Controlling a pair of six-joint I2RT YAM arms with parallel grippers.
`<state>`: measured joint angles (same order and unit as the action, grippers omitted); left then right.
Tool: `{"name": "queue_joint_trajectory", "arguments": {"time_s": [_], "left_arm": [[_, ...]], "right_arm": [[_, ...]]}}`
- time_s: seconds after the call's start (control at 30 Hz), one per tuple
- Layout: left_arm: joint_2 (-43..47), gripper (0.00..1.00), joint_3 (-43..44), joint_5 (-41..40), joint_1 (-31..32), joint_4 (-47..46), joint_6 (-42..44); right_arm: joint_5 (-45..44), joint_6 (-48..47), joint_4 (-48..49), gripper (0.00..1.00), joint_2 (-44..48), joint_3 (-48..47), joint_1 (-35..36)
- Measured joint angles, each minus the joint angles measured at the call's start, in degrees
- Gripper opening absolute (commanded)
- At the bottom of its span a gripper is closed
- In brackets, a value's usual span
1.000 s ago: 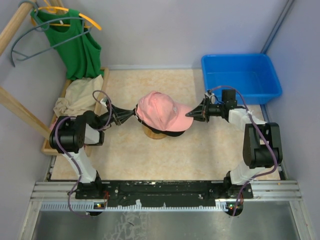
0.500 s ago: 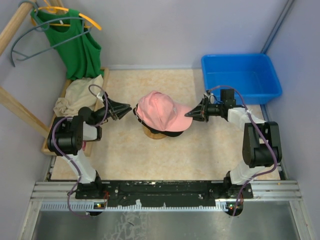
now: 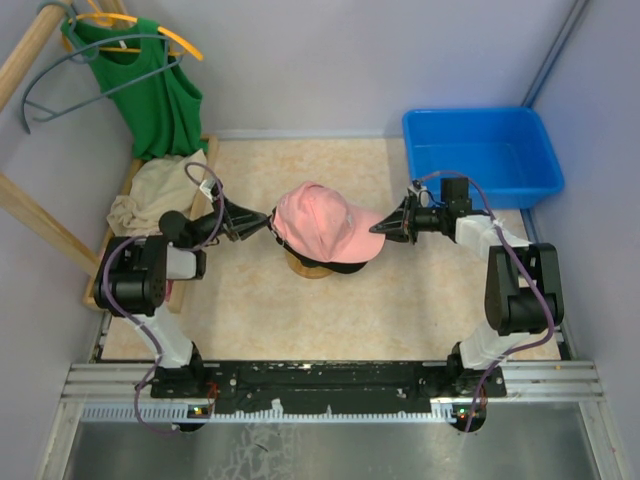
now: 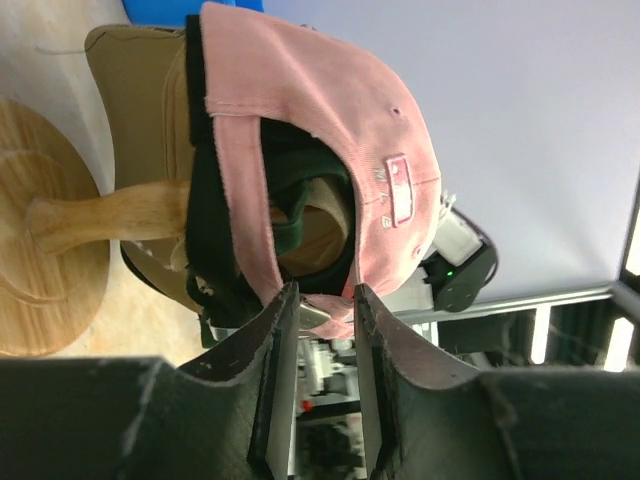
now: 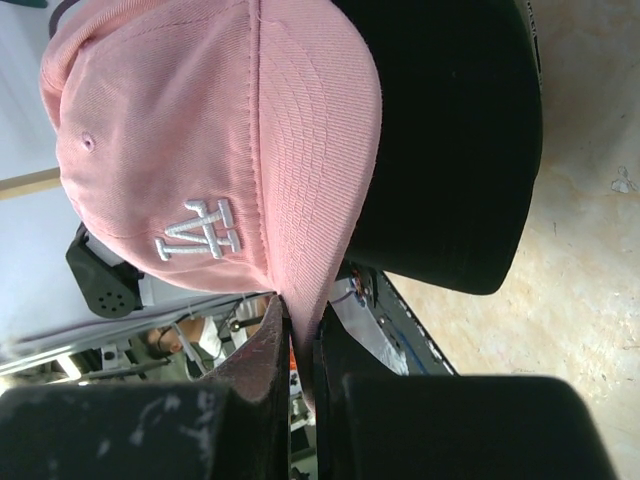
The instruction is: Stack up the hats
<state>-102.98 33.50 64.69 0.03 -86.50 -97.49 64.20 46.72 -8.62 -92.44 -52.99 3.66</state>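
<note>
The pink cap [image 3: 320, 220] with a white logo sits on top of the stack on a wooden stand [image 3: 305, 268] at mid-table. In the left wrist view the pink cap [image 4: 330, 130] covers a dark green cap [image 4: 300, 190], a black cap [image 4: 210, 230] and a tan cap [image 4: 140, 90]. My left gripper [image 3: 264, 223] is open at the pink cap's back strap, with the strap's end just at its fingertips [image 4: 285, 300]. My right gripper [image 3: 385, 228] is shut on the pink cap's brim [image 5: 310, 200], above the black cap's brim [image 5: 450, 150].
A blue bin [image 3: 480, 150] stands at the back right. A green top [image 3: 155, 90] hangs on a hanger at the back left, above a cream cloth [image 3: 150, 195] in a wooden tray [image 3: 210, 160].
My left gripper left the cap's back, drew off to the left, then came back to the strap with its jaws apart. The right gripper kept hold of the brim.
</note>
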Motion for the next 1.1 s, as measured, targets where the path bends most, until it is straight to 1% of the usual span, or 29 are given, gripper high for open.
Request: {"name": "queue_joint_trajectory", "arguments": {"time_s": [0.13,0.33,0.43,0.53,0.6,0.83,1.1], "left_arm": [[3.61,0.37,0.04,0.72,0.00,3.50,6.05],[5.81,0.37,2.27,1.31,1.29,12.81,14.23],[6.29,0.44,3.04,1.38,1.97,19.10,18.45],[7.19,0.48,3.23,1.36,2.12,24.37,21.90],[7.69,0.55,3.23,1.33,2.12,26.73,23.39],[8.39,0.57,5.62,0.87,2.14,36.22,29.38],[8.66,0.54,8.15,0.02,2.75,45.31,35.78]], "right_arm": [[-0.02,0.35,0.37,0.00,0.02,0.02,0.07],[0.00,0.68,0.66,0.00,0.02,0.04,0.07],[0.00,0.94,0.85,0.00,0.00,0.07,0.07],[0.00,1.09,1.20,0.00,0.02,0.09,0.07],[0.00,1.11,1.42,0.00,0.02,0.09,0.07],[0.00,1.44,1.77,0.00,0.02,0.09,0.09],[0.00,1.70,1.92,0.00,0.02,0.09,0.09]]}}
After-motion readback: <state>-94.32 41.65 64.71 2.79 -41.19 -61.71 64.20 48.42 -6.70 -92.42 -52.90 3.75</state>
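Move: The pink cap's middle is roughly 12 cm to the left hand's right, straight across and about level in height, its rear strap just off the fingertips. From that hand, the dark cap beneath lies around 12 cm right, 2 cm back and 5 cm lower; the stand's base about 10 cm right, 5 cm back and 18 cm below. From the right hand, holding the brim, the pink cap's middle is some 12 cm left, level fore and aft, 2 cm higher. Rising barely a centimetre first, the left hand then sinks to end about 2.5 cm lower, edging a little right and forward along the back of the pink cap towards its strap. Its fingers tip down some 15 degrees and spread from about a third to just over half open beside the strap buckle. The right hand stays put, keeping its pinch on the brim. ##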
